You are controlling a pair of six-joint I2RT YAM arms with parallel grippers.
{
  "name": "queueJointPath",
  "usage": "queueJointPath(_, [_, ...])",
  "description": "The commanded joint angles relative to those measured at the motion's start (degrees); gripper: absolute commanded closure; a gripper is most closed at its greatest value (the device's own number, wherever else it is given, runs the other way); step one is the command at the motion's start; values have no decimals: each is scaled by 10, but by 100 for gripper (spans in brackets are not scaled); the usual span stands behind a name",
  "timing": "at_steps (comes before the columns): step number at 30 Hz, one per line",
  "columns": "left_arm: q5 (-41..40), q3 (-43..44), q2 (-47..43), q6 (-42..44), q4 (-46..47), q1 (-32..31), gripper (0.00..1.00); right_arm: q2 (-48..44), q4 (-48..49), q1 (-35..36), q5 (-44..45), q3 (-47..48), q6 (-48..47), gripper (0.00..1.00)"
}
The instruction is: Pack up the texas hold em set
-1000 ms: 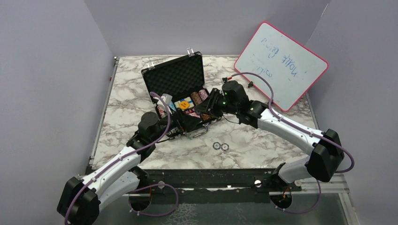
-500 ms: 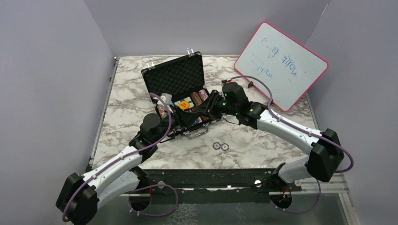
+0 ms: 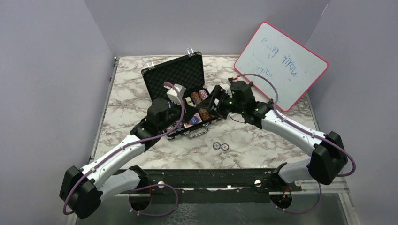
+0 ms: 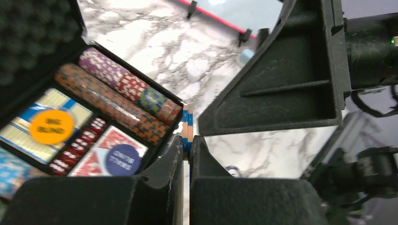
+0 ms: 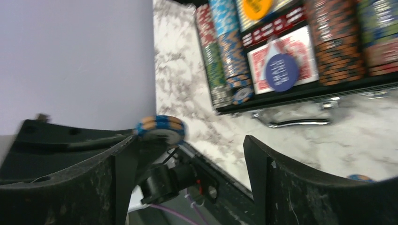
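Observation:
The black briefcase (image 3: 172, 77) stands open at mid table, foam lid up. Its tray holds rows of poker chips (image 4: 123, 93), an orange round button (image 4: 51, 126) and a red-backed card deck (image 4: 98, 154) with a blue button on it. My left gripper (image 4: 187, 140) is shut on two blue-and-orange chips (image 4: 187, 123), held on edge just off the case's near right corner. My right gripper (image 5: 190, 140) stands open around that spot; the same chips (image 5: 160, 127) show by its left finger, apart from its pads. In the top view both grippers (image 3: 199, 111) meet over the case's front.
Two loose chips (image 3: 220, 146) lie on the marble table in front of the case's silver handle (image 5: 293, 123). A pink-framed whiteboard (image 3: 281, 63) leans at the back right. Grey walls close off left, back and right.
The left gripper has closed on the two chips while the right gripper has opened and let them go. The left arm has moved forward toward the case.

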Motion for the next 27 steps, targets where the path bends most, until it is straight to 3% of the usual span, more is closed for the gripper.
queueJointPath(1, [-13,128,53,214,-258,-3,100,-66,13,-46,1,-63,-33,17])
queueJointPath(5, [-36,184,91,303,-384,-3,100,-124,25,-69,27,-147,0,17])
queueJointPath(12, [-53,185,127,398,-429,-3,100,-188,25,-71,62,-233,23,18])
queueJointPath(20, [-95,201,229,405,-454,-3,100,-181,28,-71,42,-241,13,19])
queueJointPath(27, [-134,206,262,395,-449,-3,100,-156,36,-72,3,-232,-2,20])
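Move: The left hand holds a blue-and-orange chip. Its place, the near end of the blue row in the case, lies about 8 cm to the left, 1 cm back and 17 cm down; the green row's end is 4 cm farther left, the small blind button some 4 cm ahead and 2 cm left of the hand. From the right hand, two loose chips lie about 10 cm back and 18 cm down, one 5 cm right, the other 9. Swinging down and left, the left hand first eases forward a little, then sinks about 15 cm towards the near end of the blue row, tipping its fingers some 60 degrees to point steeply down while keeping its pinch on the chip. The right hand, already open and empty, backs off rightwards and downwards, slightly back, towards the two loose chips, then waits above them. ##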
